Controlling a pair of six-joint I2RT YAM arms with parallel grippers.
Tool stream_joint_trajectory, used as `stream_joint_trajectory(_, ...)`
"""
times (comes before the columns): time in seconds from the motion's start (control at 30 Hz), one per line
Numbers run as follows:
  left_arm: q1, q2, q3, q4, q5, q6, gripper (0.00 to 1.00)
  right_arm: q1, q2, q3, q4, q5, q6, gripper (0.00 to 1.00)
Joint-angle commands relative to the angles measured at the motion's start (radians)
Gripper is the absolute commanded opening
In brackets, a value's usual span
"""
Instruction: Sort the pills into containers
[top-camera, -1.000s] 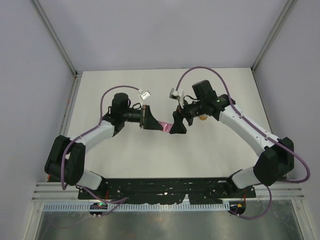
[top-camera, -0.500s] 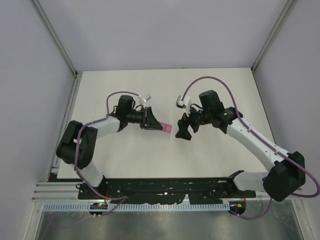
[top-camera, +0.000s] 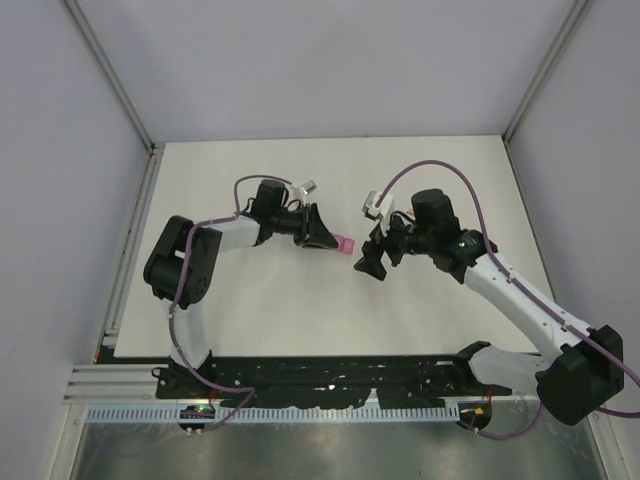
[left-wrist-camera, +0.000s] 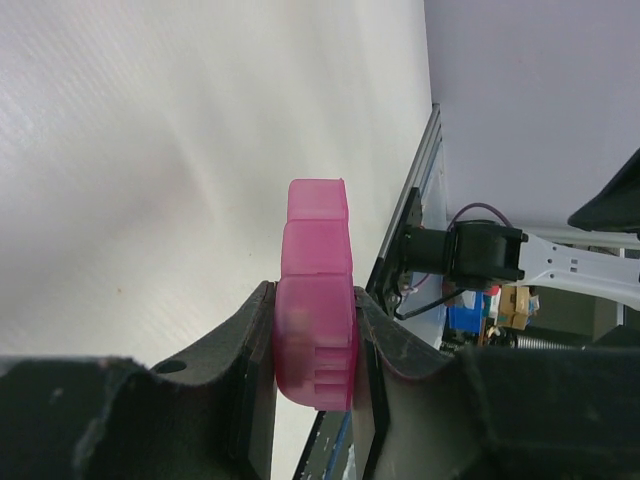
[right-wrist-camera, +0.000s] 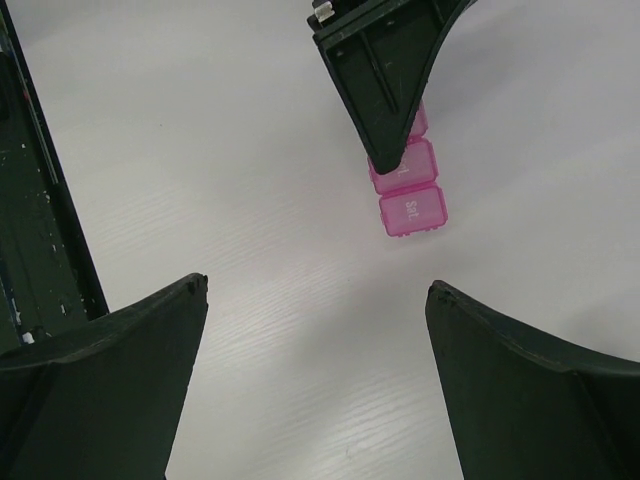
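The containers are one bright-pink pill box (top-camera: 343, 244), a short strip of joined square compartments. My left gripper (top-camera: 328, 240) is shut on one end of it near the table's middle. In the left wrist view the box (left-wrist-camera: 318, 250) sticks out past the left gripper (left-wrist-camera: 315, 292), clamped between both pads. My right gripper (top-camera: 370, 262) hangs open just right of the box and apart from it. In the right wrist view the right gripper (right-wrist-camera: 315, 288) is empty, with the box (right-wrist-camera: 410, 208) beyond it under the left fingers (right-wrist-camera: 385, 80). An end lid reads "Sat". The pills are out of view.
The white table (top-camera: 250, 300) is walled by pale panels on three sides. A black rail (top-camera: 330, 375) with the arm bases runs along the near edge. Purple cables loop over both arms.
My left arm has pushed forward, carrying the pink box slightly to the right. My right gripper has moved slightly to the right and toward the front, still open.
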Motion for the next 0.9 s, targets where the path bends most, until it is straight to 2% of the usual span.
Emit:
stream_joint_trajectory(0.0, -0.041, 0.043, 0.065, -0.054, 0.000, 0.012, 0.00, -0.011, -0.024, -0.010, 0.065, 0.013, -0.008, 0.94)
stream_joint_trajectory(0.53, -0.141, 0.110, 0.024, -0.037, -0.051, -0.004, 0.00, -0.040, -0.068, -0.038, 0.091, 0.090, -0.025, 0.94)
stream_joint_trajectory(0.87, -0.170, 0.124, 0.008, -0.054, -0.086, 0.003, 0.19, -0.043, -0.065, -0.042, 0.093, 0.096, -0.034, 0.94)
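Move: The left gripper already holds the pink pill container out to its right. The patch of bare table it is being brought down to lies about 5 cm back, 8 cm to the right and some 8 cm below this hand. The white bottle stands roughly 7 cm ahead of the left hand, 17 cm to its right and 5 cm lower. From the right hand, that patch is about 3 cm ahead, 1 cm left and 17 cm down. Lower the left gripper about 5 cm towards the bare table while drawing it back and to the right by nearly as much each way, keeping its pinch on the pink pill container. Let the fingers swing slightly clockwise and dip a little, some 10 degrees in all. Meanwhile ease the right gripper, wide open and empty, 2 or 3 cm to the right and forward, turning slightly clockwise. ##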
